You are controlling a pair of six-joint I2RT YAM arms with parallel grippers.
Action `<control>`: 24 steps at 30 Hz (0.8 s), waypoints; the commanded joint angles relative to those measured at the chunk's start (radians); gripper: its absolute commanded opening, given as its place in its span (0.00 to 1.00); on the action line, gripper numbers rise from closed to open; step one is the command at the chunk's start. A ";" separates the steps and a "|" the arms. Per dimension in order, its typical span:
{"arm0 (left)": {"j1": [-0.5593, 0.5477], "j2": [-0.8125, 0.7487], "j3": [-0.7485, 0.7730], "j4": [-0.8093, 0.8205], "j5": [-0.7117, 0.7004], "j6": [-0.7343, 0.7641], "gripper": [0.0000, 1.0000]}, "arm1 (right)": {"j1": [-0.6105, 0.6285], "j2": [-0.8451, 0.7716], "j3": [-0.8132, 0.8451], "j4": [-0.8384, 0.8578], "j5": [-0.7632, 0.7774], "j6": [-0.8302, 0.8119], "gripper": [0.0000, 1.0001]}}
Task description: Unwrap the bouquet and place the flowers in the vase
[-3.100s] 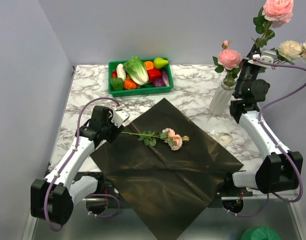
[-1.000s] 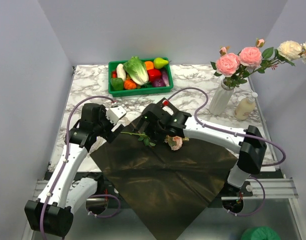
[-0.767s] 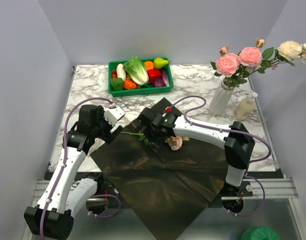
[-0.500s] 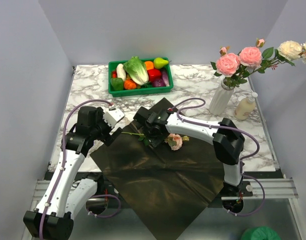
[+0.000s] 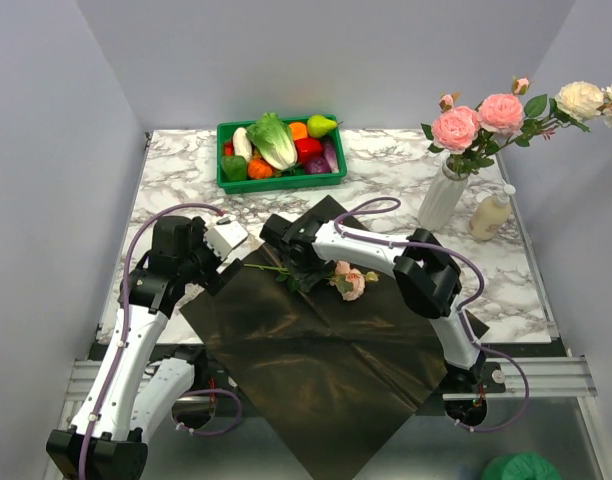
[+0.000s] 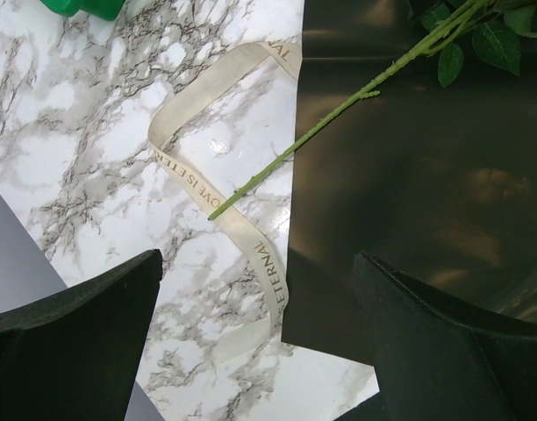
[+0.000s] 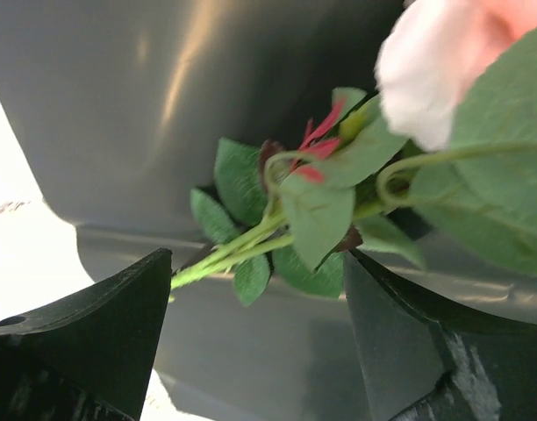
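Observation:
The bouquet lies undone, its dark wrapping paper [image 5: 326, 340] spread flat on the table. One pink flower [image 5: 348, 282] lies on it, its green stem [image 7: 225, 254] and leaves running between the fingers of my right gripper [image 5: 296, 265], which is open and low over the paper. My left gripper [image 5: 221, 262] hovers open near the stem's bare end [image 6: 251, 184], above the cream ribbon [image 6: 251, 246] at the paper's [image 6: 426, 175] left edge. The white ribbed vase [image 5: 443, 196] stands at the back right holding pink [image 5: 456, 128] and cream flowers [image 5: 581, 98].
A green tray [image 5: 226, 182] of toy vegetables sits at the back centre. A beige bottle [image 5: 489, 213] stands just right of the vase. The right arm stretches across the paper from the right side. Marble table [image 5: 176, 170] shows around the paper.
The right arm has swung from the vase over to the flower on the paper, slid left along its stem, and its jaws have opened wide. The left arm has drawn back slightly.

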 commanded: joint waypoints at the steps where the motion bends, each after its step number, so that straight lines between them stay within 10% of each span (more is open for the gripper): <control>1: 0.008 -0.015 0.007 -0.016 0.018 0.008 0.99 | -0.022 0.020 -0.013 -0.068 0.075 0.037 0.84; 13: 0.011 -0.025 0.002 -0.022 -0.004 0.023 0.99 | -0.042 0.065 0.028 -0.078 0.075 -0.006 0.60; 24: 0.013 -0.041 -0.008 -0.028 -0.030 0.031 0.99 | -0.042 0.029 0.048 -0.043 0.108 -0.090 0.06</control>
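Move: The right hand hangs open low over the black wrap, with the last rose's stem between its fingers. The leafy part to grip is about 2 cm to its right, 1 cm ahead and 2 cm lower. From the hand, the blossoms lie some 11 cm right and 2 cm back; the cut end of the stem is about 11 cm left and 1 cm ahead. From the left hand, the leafy part is roughly 18 cm right, 5 cm ahead and 15 cm below. Shift the right gripper about 2.5 cm to the right along the stem towards the blossoms, going some 1.5 cm forward and as much down towards the wrap. Close the fingers from nearly wide open to almost shut as the hand settles, pinching the leafy stem just below the blossoms. ##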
